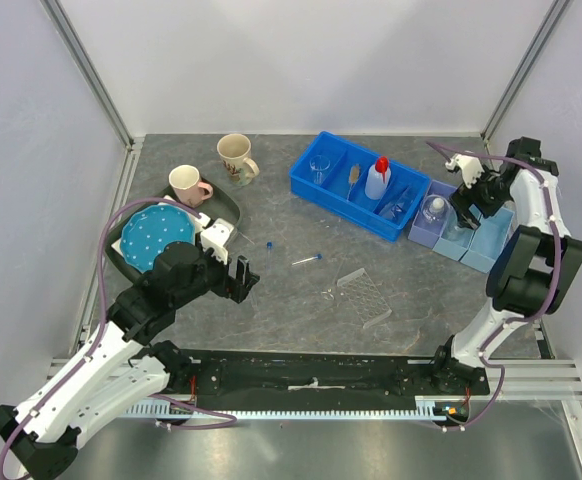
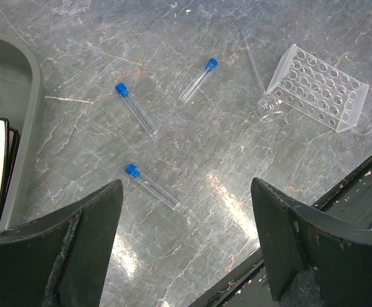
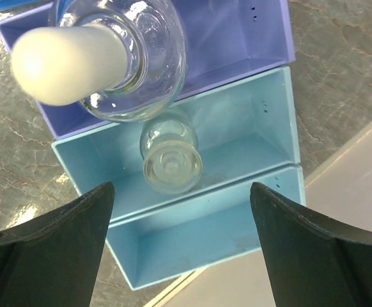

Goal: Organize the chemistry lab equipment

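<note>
My left gripper (image 2: 186, 256) hangs open over the bare table, nothing between its fingers. Three blue-capped tubes (image 2: 136, 109) (image 2: 197, 80) (image 2: 152, 186) lie loose ahead of it, the nearest just beyond the left finger. Farther right lies the clear tube rack (image 2: 317, 87), with a thin glass piece (image 2: 263, 83) beside it. My right gripper (image 3: 183, 249) is open above the small bins. Under it a small clear glass vessel (image 3: 171, 157) lies in a light blue bin (image 3: 250, 147). A stoppered flask (image 3: 96, 57) stands in the purple bin (image 3: 237, 45).
The big blue bin (image 1: 343, 200) holds a beaker (image 1: 319, 168), a brush (image 1: 353, 178), the squeeze bottle (image 1: 377, 178) and a clear flask on its side. One mug (image 1: 236, 158) (image 1: 188, 185) and a dotted plate (image 1: 156, 238) on a dark tray (image 1: 229, 200), and another mug beside it, sit at the left. Another light blue bin (image 3: 205, 243) stands nearest.
</note>
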Motion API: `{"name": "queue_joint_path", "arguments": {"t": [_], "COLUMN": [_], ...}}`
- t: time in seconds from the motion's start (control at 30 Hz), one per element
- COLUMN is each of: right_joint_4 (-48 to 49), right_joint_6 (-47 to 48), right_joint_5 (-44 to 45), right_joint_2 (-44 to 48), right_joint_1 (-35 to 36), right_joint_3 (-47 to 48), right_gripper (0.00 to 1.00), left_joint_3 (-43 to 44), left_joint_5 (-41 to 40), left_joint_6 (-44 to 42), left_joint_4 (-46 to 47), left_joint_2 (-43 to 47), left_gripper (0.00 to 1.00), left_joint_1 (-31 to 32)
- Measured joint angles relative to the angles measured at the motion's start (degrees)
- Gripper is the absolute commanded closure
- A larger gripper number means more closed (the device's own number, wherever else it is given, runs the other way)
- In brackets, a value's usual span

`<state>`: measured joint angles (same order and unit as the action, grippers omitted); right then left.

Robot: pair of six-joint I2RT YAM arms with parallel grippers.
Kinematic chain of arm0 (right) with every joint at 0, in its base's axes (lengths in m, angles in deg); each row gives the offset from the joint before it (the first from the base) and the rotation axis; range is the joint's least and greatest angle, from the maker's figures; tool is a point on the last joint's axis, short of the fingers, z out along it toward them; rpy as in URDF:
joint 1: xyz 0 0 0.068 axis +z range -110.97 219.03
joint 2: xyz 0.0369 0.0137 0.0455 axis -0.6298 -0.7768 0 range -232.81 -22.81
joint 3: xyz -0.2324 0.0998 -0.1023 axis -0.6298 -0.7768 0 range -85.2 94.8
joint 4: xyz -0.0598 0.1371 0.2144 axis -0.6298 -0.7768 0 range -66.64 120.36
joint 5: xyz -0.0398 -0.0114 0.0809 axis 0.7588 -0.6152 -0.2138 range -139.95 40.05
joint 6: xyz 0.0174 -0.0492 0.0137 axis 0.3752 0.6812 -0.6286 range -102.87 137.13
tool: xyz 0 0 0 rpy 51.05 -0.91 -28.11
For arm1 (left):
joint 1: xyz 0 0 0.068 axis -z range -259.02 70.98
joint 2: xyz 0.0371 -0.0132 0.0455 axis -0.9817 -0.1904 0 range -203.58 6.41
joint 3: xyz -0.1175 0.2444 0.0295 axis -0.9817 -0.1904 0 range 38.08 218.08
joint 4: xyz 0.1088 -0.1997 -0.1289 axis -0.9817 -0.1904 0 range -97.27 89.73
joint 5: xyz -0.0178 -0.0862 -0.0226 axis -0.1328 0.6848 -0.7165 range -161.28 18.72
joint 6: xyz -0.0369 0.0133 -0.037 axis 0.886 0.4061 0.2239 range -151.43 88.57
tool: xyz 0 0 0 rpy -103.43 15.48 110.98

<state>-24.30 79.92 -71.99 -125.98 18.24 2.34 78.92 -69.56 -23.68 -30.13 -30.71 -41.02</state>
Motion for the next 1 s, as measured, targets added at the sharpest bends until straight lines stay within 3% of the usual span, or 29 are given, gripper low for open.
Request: {"name": "queue_joint_path", "arguments": {"t": [0.37,0.53,0.73,1.0], "right_joint_4": [-2.2,-2.1,2.2,9.6], "right_joint_6": [-1.7,-7.0,-17.4,-25.5], "right_joint_5": [-4.1,-9.4,-15.6,-22.0], "right_joint_2": [18.1,28.3,33.1,33.2], "right_joint_1": [2.0,13.1,26.6,28.5], "right_joint_3": [-4.1,-14.0,-25.2,-32.3], "right_gripper": [0.06,0.07,0.08,0.08], "left_joint_3": [0.0,0.0,0.0,0.2], "left_joint_5": [0.3,2.2,8.1,10.8], "left_joint_6": [0.0,0.3,6.8,17.0], "left_joint_4": [0.0,0.0,0.4,6.8], "left_joint_2": [0.0,-1.8,-8.5,-19.5], "left_gripper": [0.11,0.12,0.15,0.17], "left_joint_1": [0.0,0.0,0.0,6.5]}}
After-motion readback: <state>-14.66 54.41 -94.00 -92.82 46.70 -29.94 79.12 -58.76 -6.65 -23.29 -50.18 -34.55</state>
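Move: The clear test-tube rack lies about 32 cm to the right hand's left, 24 cm back and 10 cm below. The long-stemmed glass piece is some 8 cm left of the rack and 6 cm farther out; a blue-capped tube is about 16 cm left of the rack and 11 cm out. The capped bottle stands roughly 7 cm left of the right hand, level with it fore and aft, 5 cm below. From the left hand the rack is around 31 cm right, 5 cm back, 19 cm down. Up and out of the light-blue bin first, by about 9 cm, then leftwards and back in a fast sweep, the right hand travels some 25 cm left and 14 cm back towards the test-tube rack, easing lower, rolling its left side up and turning counter-clockwise, fingers still wide open. The left hand, empty and open, starts midway, going right, down and slightly back towards the rack while tipping downward. ##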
